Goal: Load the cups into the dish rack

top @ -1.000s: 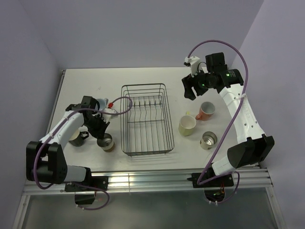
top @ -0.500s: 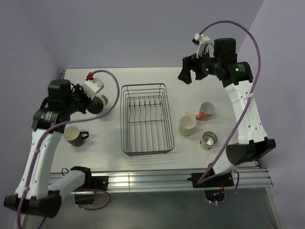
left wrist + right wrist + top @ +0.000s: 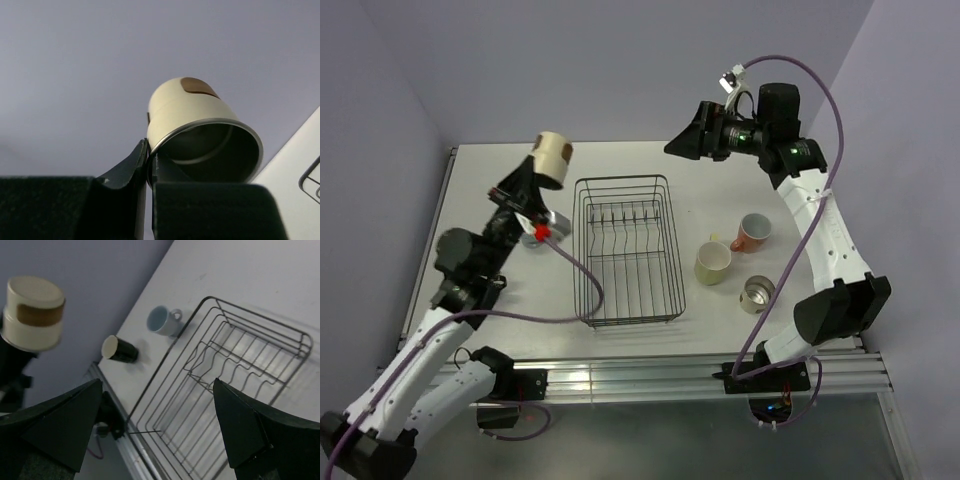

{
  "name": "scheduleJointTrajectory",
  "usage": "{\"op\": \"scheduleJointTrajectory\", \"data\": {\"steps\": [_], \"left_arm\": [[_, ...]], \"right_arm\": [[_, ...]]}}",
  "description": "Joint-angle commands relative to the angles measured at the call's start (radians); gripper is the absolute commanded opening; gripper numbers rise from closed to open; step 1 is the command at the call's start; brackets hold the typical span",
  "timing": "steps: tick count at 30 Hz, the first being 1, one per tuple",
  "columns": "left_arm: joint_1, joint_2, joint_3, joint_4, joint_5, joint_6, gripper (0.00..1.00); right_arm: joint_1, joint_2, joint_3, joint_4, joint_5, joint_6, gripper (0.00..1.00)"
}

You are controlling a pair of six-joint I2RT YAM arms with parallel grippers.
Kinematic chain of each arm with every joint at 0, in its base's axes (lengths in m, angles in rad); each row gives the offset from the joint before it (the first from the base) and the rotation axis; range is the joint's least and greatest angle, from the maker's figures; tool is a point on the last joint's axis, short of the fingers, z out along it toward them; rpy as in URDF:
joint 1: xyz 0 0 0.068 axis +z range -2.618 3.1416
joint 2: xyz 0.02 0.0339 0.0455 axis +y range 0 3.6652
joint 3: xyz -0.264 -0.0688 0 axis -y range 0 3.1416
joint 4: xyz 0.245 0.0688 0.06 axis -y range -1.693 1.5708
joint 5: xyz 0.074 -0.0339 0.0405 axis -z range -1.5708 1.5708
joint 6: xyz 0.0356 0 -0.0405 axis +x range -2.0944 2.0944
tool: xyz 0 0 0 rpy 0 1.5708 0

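Observation:
My left gripper (image 3: pixel 542 172) is shut on the rim of a tan metal-lined tumbler (image 3: pixel 553 157) and holds it high, left of the black wire dish rack (image 3: pixel 625 250). In the left wrist view one finger is inside the tumbler (image 3: pixel 200 137) and one outside, pinching its wall. My right gripper (image 3: pixel 686 140) is open and empty, raised above the rack's far right corner. The right wrist view shows the held tumbler (image 3: pixel 35 313), a pale blue cup (image 3: pixel 161 321) and a black cup (image 3: pixel 119 349) on the table left of the rack (image 3: pixel 235 380).
Right of the rack stand a salmon-pink mug (image 3: pixel 752 232), a pale yellow mug (image 3: pixel 713 263) and a second tan tumbler (image 3: pixel 757 294). The rack holds nothing. The left arm hides the blue and black cups in the top view.
My left gripper has lifted the tan tumbler from the table up high beside the rack. My right gripper has swung up and left toward the rack's far end.

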Motion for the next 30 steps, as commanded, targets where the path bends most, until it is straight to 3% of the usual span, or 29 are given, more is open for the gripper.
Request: {"op": "scheduleJointTrajectory", "data": {"steps": [1, 4, 9, 14, 17, 22, 26, 30], "left_arm": [[-0.116, 0.047, -0.231, 0.609, 0.096, 0.486, 0.00], [-0.169, 0.111, -0.351, 0.869, 0.176, 0.631, 0.00], [-0.257, 0.184, -0.416, 0.966, 0.178, 0.772, 0.00], [-0.324, 0.270, -0.445, 1.106, 0.116, 0.834, 0.00], [-0.348, 0.259, -0.459, 1.088, 0.115, 0.849, 0.00], [-0.378, 0.211, -0.476, 1.000, 0.113, 0.843, 0.00], [-0.395, 0.210, -0.476, 1.006, 0.101, 0.845, 0.00], [-0.407, 0.196, -0.491, 1.002, 0.104, 0.848, 0.00]], "right_arm": [[0.007, -0.022, -0.108, 0.378, -0.131, 0.332, 1.00], [0.016, -0.001, -0.153, 0.523, -0.157, 0.473, 1.00], [0.069, -0.019, -0.288, 0.750, -0.113, 0.627, 1.00], [0.167, -0.013, -0.278, 0.706, -0.097, 0.506, 1.00], [0.191, -0.008, -0.284, 0.703, -0.137, 0.486, 1.00], [0.211, -0.048, -0.353, 0.836, -0.209, 0.535, 1.00], [0.237, -0.053, -0.333, 0.740, -0.223, 0.434, 1.00], [0.265, -0.062, -0.356, 0.770, -0.270, 0.445, 1.00]]}}
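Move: The left gripper holds the steel-rimmed cup by its rim. The open right gripper, where the cup is being taken, is some 32 cm to its right, 9 cm ahead and about level. The dish rack lies 19 cm right, 3 ahead and 38 below, the blue mug 6 left, 10 ahead and 40 below. From the right gripper the cup is about 29 cm left, 5 back and slightly above; the rack is 13 left, 6 back; the cream mug 9 right, 8 back, both far below. Bring the left gripper some 11 cm right towards the right gripper, dipping about 5 cm overall, then draw it back; tip its fingers up about 40 degrees, rolling its left side up, and keep the rim pinched. Meanwhile swing the wide-open right gripper about 11 cm left, then also back, towards the cup's base, rolling its left side up and turning counter-clockwise. ##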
